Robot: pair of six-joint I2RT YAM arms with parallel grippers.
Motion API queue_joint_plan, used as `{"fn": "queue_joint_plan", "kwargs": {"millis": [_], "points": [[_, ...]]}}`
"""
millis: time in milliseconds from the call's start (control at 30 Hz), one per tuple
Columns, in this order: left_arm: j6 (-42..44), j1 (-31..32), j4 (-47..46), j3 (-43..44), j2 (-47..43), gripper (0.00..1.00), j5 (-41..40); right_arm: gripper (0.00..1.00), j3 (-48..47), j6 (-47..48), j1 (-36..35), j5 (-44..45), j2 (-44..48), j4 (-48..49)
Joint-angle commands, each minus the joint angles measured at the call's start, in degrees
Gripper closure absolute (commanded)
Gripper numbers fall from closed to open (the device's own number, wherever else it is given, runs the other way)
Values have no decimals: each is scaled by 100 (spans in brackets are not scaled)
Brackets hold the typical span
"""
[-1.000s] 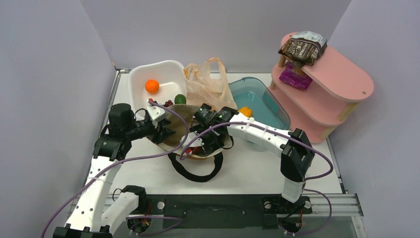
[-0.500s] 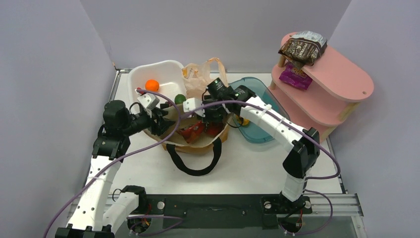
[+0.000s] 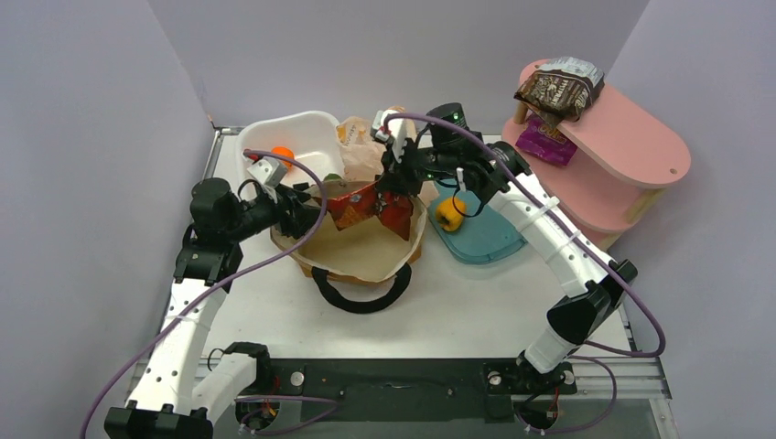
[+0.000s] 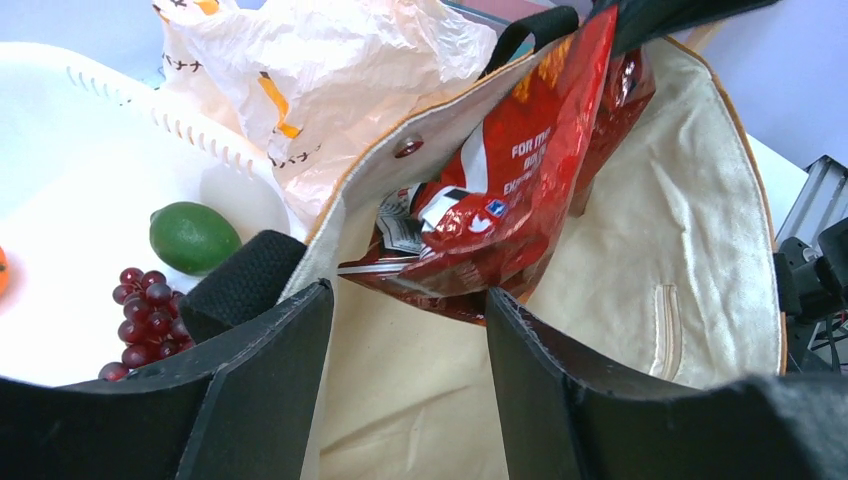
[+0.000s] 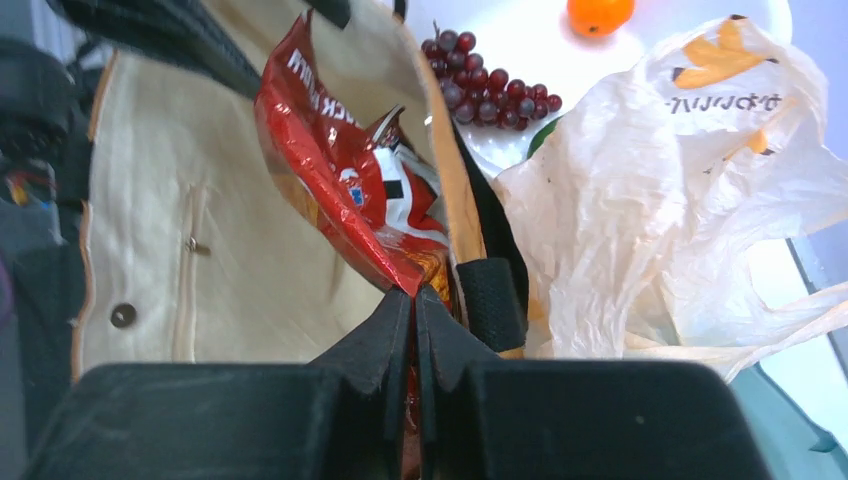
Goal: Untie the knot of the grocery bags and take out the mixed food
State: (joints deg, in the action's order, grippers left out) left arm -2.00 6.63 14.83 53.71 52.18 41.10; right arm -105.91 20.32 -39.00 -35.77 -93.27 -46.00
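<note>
The mustard canvas tote point(image 3: 366, 256) lies open mid-table, its pale lining point(image 4: 680, 200) facing me. My right gripper point(image 3: 400, 178) is shut on the top edge of the red Doritos bag point(image 3: 364, 207), which hangs above the tote's mouth; the shut fingertips point(image 5: 413, 293) pinch the foil point(image 5: 330, 190). My left gripper point(image 3: 297, 215) stands open at the tote's left rim point(image 4: 405, 300), beside a black strap point(image 4: 245, 290), the Doritos bag point(image 4: 510, 200) just beyond. The peach plastic bag point(image 3: 361, 151) slumps behind. Orange point(image 3: 284, 154), green fruit point(image 4: 193, 236) and grapes point(image 4: 140, 305) lie in the white tub point(image 3: 307, 128). The yellow pepper point(image 3: 448, 213) sits on the teal tub.
The teal tub point(image 3: 480, 240) is right of the tote, under my right arm. A pink three-level shelf point(image 3: 631, 146) stands at the right with a dark brown snack bag point(image 3: 558, 91) on top and a purple packet point(image 3: 546, 142) below. Walls close in left and back.
My right gripper shut on the Doritos bag inside the tote and raised it up and back toward the plastic bag. My left gripper's jaws widened at the tote's rim.
</note>
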Motion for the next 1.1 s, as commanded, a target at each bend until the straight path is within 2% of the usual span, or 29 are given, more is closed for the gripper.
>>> {"fn": "queue_joint_plan", "kwargs": {"millis": [0,100,267,533,667,800,933,1067], "points": [[-198,-78,-441,82,-13,44,25,100,-411,-1279,280,-487,237,895],[-381,-229,-594,104,57,44,-69,100,-559,-1839,494,-547,302,1172],[-821,-497,-1005,111,227,44,94,100,-569,-2201,766,-384,579,1436],[-203,-505,-726,239,534,44,653,100,-450,-3511,1336,-370,986,2432],[128,-486,-836,458,521,43,1390,100,-236,-3277,1332,-541,1177,2549],[861,-426,-782,779,439,43,2079,100,25,-2972,1314,-775,1336,2525],[1511,-146,-410,1125,458,43,1955,100,43,-2848,1271,-958,1401,2408],[2140,689,-371,1110,272,43,1136,100,70,-2698,1175,-1022,1443,2270]]}}
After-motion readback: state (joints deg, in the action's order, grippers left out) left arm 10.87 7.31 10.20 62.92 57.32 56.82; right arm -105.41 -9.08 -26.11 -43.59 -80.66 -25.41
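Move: The right hand already pinches the red snack bag, whose middle hangs some 5 cm to its left and 6 cm below, its lower end still in the tote's mouth. The tote's middle is about 5 cm back, 8 cm left and 20 cm down; the plastic grocery bag lies roughly 16 cm straight ahead and 22 cm down, the teal bin 12 cm ahead, 20 cm right and 28 cm down. From the open left hand, the snack bag is about 10 cm right and level fore and aft, some 3 cm lower. Keeping its pinch on the red snack bag, the right hand draws it up about 15 cm and 6 cm right, away from the tote, bowing forward and back on the way while its left-pointing fingers swing up nearly 30 degrees. The left hand, still open, eases 3 cm forward and returns, then rises about 6 cm and drifts right, tilting up and turning clockwise after the bag. ##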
